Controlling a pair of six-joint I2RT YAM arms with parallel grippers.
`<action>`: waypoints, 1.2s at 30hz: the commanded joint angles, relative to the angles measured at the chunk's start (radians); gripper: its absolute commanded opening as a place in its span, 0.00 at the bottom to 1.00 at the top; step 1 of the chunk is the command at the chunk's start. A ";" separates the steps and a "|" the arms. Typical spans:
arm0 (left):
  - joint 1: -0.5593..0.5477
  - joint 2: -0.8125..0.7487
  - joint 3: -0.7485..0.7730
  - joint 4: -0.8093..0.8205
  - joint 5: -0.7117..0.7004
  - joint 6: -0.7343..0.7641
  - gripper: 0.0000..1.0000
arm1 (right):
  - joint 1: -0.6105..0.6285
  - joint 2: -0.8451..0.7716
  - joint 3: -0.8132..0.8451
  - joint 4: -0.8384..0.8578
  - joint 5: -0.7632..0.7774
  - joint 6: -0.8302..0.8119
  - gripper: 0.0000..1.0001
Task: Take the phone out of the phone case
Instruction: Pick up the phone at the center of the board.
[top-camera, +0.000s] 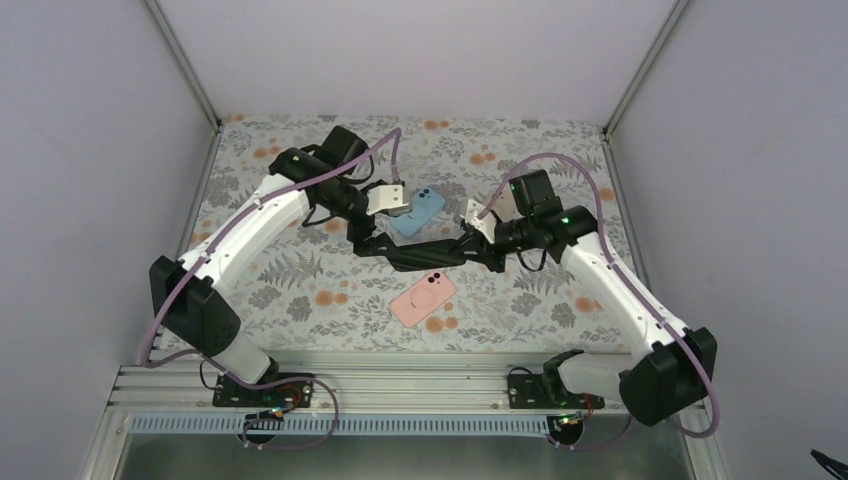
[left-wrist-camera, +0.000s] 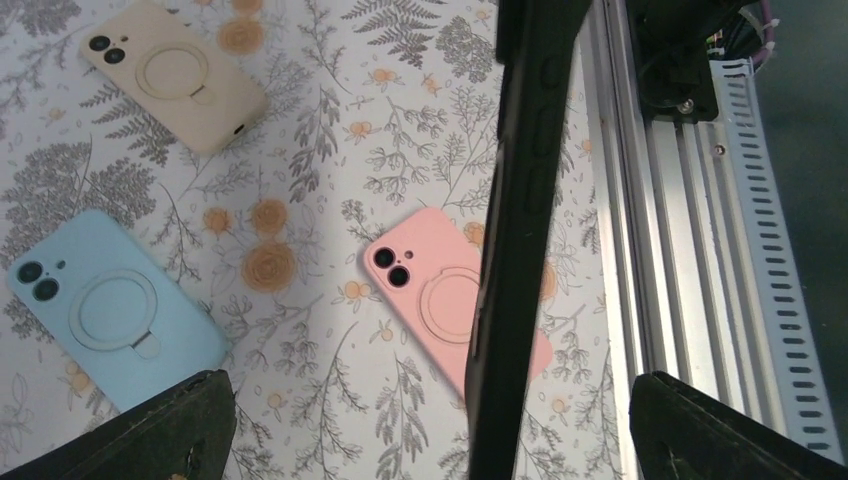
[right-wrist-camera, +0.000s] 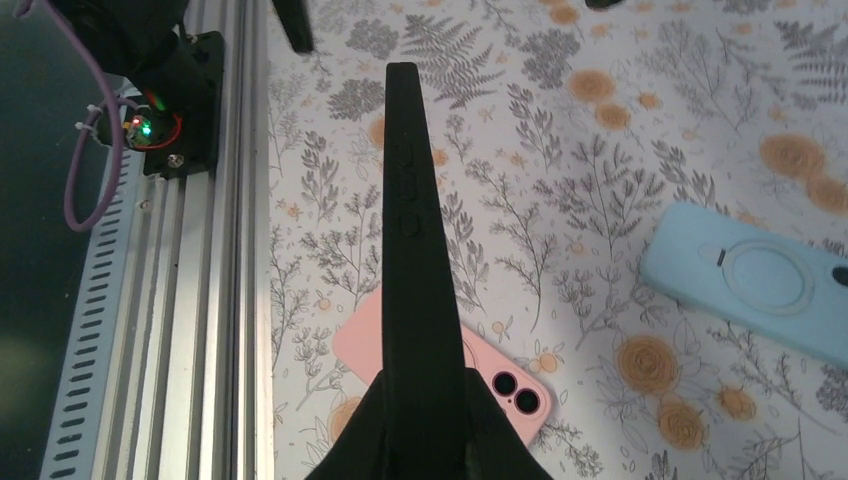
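Observation:
A black phone case hangs in the air between the two arms, above the table. It shows edge-on, with its side buttons facing the camera. Whether the phone is inside it I cannot tell. My right gripper is shut on one end of the case. My left gripper is open wide around the other end, and the case runs between its fingers without touching either one.
On the floral table lie a pink case below the held one, a light blue case behind it and a beige case. An aluminium rail carrying the arm bases runs along the near edge.

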 joint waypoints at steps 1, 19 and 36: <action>-0.013 0.016 -0.005 0.076 0.042 0.032 0.97 | -0.035 0.045 -0.003 0.048 -0.103 -0.006 0.04; -0.078 0.075 -0.105 0.181 0.103 -0.035 0.75 | -0.054 0.148 0.006 0.066 -0.131 0.054 0.04; -0.158 0.004 -0.199 0.205 0.043 -0.036 0.27 | -0.010 0.115 0.070 0.007 -0.064 0.068 0.04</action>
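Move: The cased black phone hangs in the air, held by its right end in the right hand. Its middle is about 7 cm left of that hand and 3 cm below, level fore and aft. From the open left hand that middle lies some 8 cm right, 3 cm back and 4 cm lower. On the table about 21 cm below the left hand, the pink phone sits 11 cm right and 4 cm back; the blue phone is 9 cm right and 16 cm ahead. The left fingers come to straddle the black phone's free left end, one on its front side and one on its base side, and are about two-thirds shut; firm contact can't be made out. That hand sinks about 6 cm and goes 4 cm right, easing back later on. The right hand keeps its pinch and lowers the phone some 4 cm, first slipping forward, then partly back, tipping about 10 degrees. ##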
